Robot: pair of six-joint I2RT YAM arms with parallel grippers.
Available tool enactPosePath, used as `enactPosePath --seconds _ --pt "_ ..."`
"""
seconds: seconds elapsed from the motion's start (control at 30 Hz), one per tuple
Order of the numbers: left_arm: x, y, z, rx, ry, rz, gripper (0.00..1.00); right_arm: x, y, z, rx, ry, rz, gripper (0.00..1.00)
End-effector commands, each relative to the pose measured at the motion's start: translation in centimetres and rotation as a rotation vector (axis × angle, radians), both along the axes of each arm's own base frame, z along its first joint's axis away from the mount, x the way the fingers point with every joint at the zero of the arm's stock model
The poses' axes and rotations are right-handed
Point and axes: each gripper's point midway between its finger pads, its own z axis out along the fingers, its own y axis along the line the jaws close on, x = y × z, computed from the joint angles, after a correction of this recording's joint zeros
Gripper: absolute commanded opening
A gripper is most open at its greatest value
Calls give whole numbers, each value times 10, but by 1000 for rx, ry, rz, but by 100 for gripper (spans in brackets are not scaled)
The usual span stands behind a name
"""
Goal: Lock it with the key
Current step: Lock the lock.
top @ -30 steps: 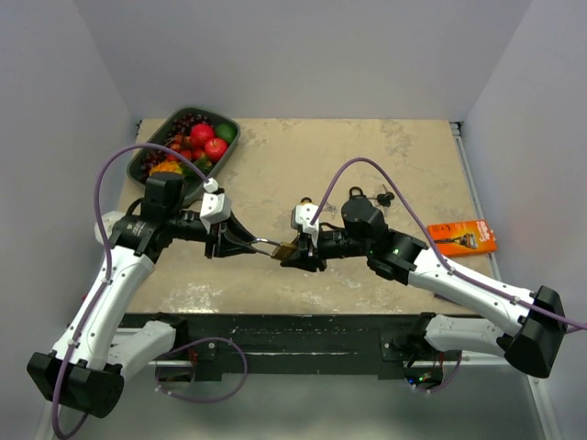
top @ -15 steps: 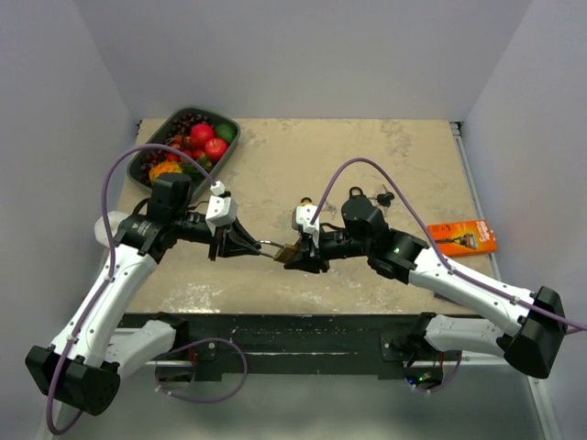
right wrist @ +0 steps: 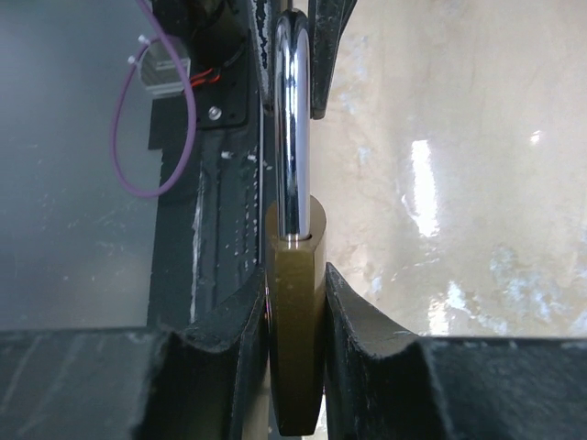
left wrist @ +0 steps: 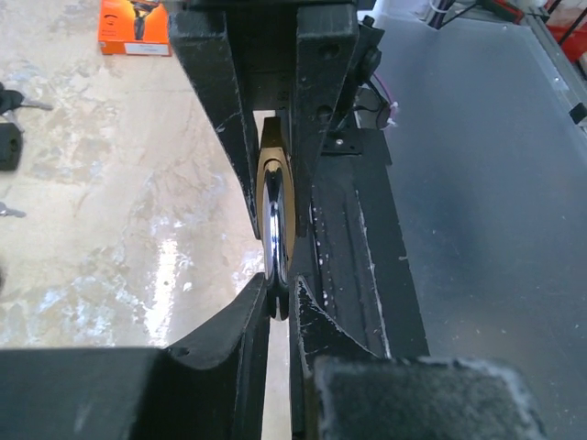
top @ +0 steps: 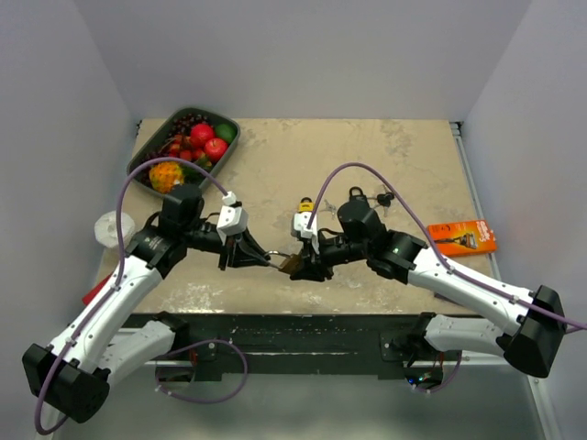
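A brass padlock (top: 293, 264) with a chrome shackle (left wrist: 275, 229) hangs above the table's near edge between both arms. My right gripper (top: 305, 267) is shut on its brass body (right wrist: 295, 348), one finger on each flat face. From the left, my left gripper (top: 260, 256) is shut on the loop of the shackle (right wrist: 292, 128), pinching it between its fingertips (left wrist: 307, 316). The key (top: 382, 196), on a small bunch with black heads, lies on the table behind the right arm, touched by neither gripper.
A dark tray of fruit (top: 223, 148) stands at the back left. An orange package (top: 461, 237) lies at the right edge. A pale round disc (top: 107, 225) sits at the table's left edge. The black front rail (top: 293, 330) runs just below the padlock.
My left arm has swung forward and right, and its gripper has closed onto the shackle. The padlock and right gripper shifted slightly toward the near edge.
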Motion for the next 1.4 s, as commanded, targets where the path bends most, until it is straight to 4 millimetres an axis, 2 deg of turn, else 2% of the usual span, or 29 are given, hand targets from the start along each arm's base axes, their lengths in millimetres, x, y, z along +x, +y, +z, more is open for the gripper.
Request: enactPosePath --seconds 0.0,0.13,0.2,0.37,0.47,0.57,0.67,0.73,0.8,0.87,0.97,1.0,1.03,1.1,1.13,1.17,1.23,1.27,1.3,1.37 --pt "-28 -23 -5 -45 30 -134 0 -4 42 147 452 -298 108 0" --pt "-39 -31 -18 -52 96 -156 0 -10 45 164 500 -321 119 0" --pt "-42 -36 -16 -78 108 -168 0 -14 47 172 531 -323 123 0" --pt "-55 -35 -35 -45 152 -198 0 -8 46 188 564 -357 84 0" --pt "-60 -30 -44 -17 157 -196 0 -5 41 192 556 -369 66 0" --pt "-50 -23 -46 -8 159 -156 0 0 35 182 523 -373 53 0" --pt "-34 -18 -30 -35 127 -110 0 2 34 160 460 -348 48 0" --pt "-18 -13 -9 -86 98 -67 0 5 32 143 424 -310 33 0" --pt "-5 -4 9 -126 131 -5 0 12 30 134 397 -289 -7 0" --pt "6 0 28 -173 72 19 0 20 27 126 378 -253 -47 0" --pt "17 8 49 -209 103 68 0 28 20 119 353 -205 -88 39" --pt "19 9 54 -221 108 78 0 30 17 117 352 -196 -107 64" --pt "22 10 65 -254 51 78 0 34 14 116 350 -182 -129 73" --pt "23 12 76 -285 116 106 0 40 10 112 350 -181 -156 86" --pt "23 12 88 -324 53 96 0 42 7 112 358 -146 -171 88" --pt "21 12 94 -341 110 102 0 42 6 114 365 -145 -173 91" --pt "21 12 108 -384 73 94 0 41 4 111 371 -143 -176 94" --pt "20 12 114 -401 114 98 0 42 3 116 398 -162 -177 98" --pt "18 13 118 -415 116 93 0 42 3 107 394 -156 -182 99" --pt "14 13 130 -455 115 80 0 44 0 114 441 -178 -210 99"
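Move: The left gripper already pinches the bend of the brass padlock's shackle; the padlock body, still in the right gripper, lies about 6 cm to its right, 1 cm back and 1 cm lower. From the right gripper the shackle is some 4 cm left, 1 cm ahead and about level. On the table some 19 cm below the right gripper, the yellow padlock is about 15 cm ahead and 4 cm right, the black padlock about 18 cm ahead and 18 cm right. Keep both grips and bring the two grippers back and down together, about 3 cm, while pushing the left gripper right so the shackle is driven towards the padlock body. Then carry both forward and up past where they began, open the right gripper wide on the way to free the body, and tilt the left wrist some 20 degrees, its fingers still shut on the shackle. ##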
